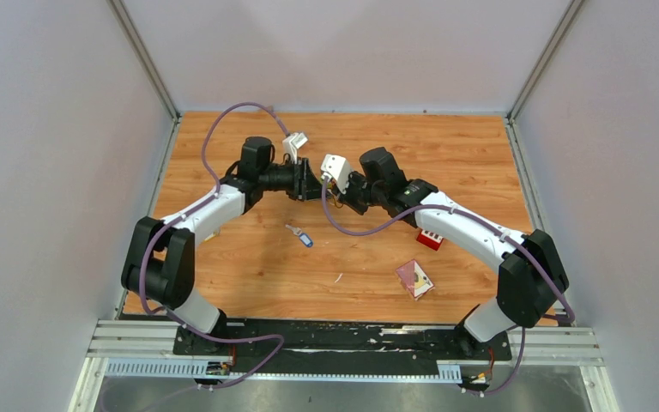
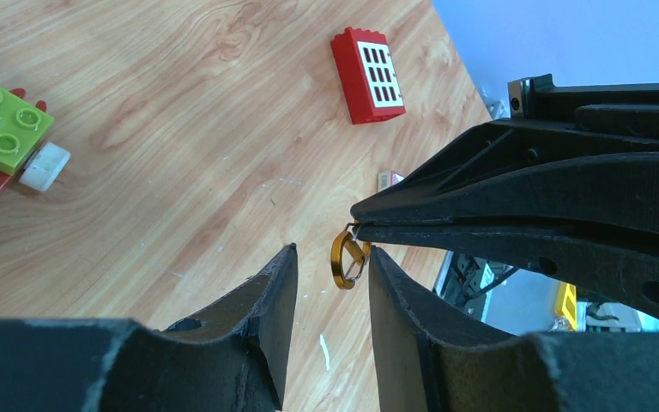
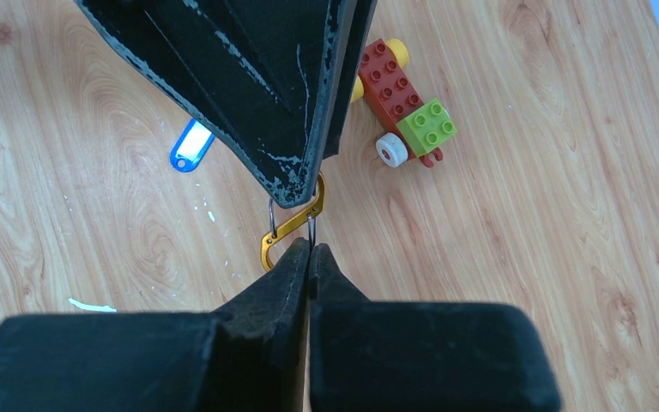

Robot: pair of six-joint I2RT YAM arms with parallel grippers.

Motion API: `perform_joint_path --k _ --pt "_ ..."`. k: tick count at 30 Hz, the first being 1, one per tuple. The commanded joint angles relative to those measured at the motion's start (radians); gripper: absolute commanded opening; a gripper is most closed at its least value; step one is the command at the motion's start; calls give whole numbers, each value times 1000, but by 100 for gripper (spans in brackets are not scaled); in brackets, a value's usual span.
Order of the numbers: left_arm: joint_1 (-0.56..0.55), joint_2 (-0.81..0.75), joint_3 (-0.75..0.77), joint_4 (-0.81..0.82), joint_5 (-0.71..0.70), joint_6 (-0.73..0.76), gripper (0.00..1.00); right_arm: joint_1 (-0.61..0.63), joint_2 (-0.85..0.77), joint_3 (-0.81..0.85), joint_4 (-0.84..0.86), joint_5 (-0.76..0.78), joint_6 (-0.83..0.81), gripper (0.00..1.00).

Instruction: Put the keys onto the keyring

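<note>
The small gold keyring hangs in the air above the table's middle. My right gripper is shut on a thin wire link of the keyring. My left gripper faces it with its jaws open and the keyring between its fingertips, close against the right-hand finger. From above, the two grippers meet tip to tip, left gripper against right gripper. A key with a blue head lies on the wood below them, and the same blue key shows in the right wrist view.
A red block with a white grid lies on the table near the right arm, the same red block from above. A red-and-green toy car stands under the grippers. A small pinkish card lies front right.
</note>
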Motion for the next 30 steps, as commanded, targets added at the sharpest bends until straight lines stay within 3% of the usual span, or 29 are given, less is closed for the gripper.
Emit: perform_joint_path --k 1,13,19,21,25,30 --pt "-11 19 28 36 10 -15 42 4 -37 -3 45 1 15 0" --pt "-18 28 34 46 24 -28 24 5 -24 -8 45 4 11 0" --pt "-19 32 35 64 41 -39 0 5 -20 -2 41 10 13 0" --pt "-19 33 35 64 45 -29 0 5 -21 1 36 9 15 0" --pt "-19 17 43 39 68 34 0 3 -30 15 2 -12 19 15" --pt "-19 -60 98 -198 81 352 0 -29 -112 13 -49 -136 11 39"
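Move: The gold keyring clip hangs from a thin wire loop pinched in the right fingers, between the half-open left fingertips: about 2 cm to the left hand's right and 1 cm lower. From the right hand, the clip is some 2 cm left and 1 cm ahead, about level in height. On the table about 15 cm below, the toy car lies some 9 cm ahead of the left hand and 1 cm left; the blue key tag is 3 cm back and 6 cm left of that hand. Ease the left gripper down and to its right, under 1 cm each way, to centre on the gold clip while the right hand holds its wire loop almost still. Shut the left fingers fully to pinch the clip, and only then open the right fingers by about a quarter to let go of the loop, both hands starting to draw back by about half a centimetre. ##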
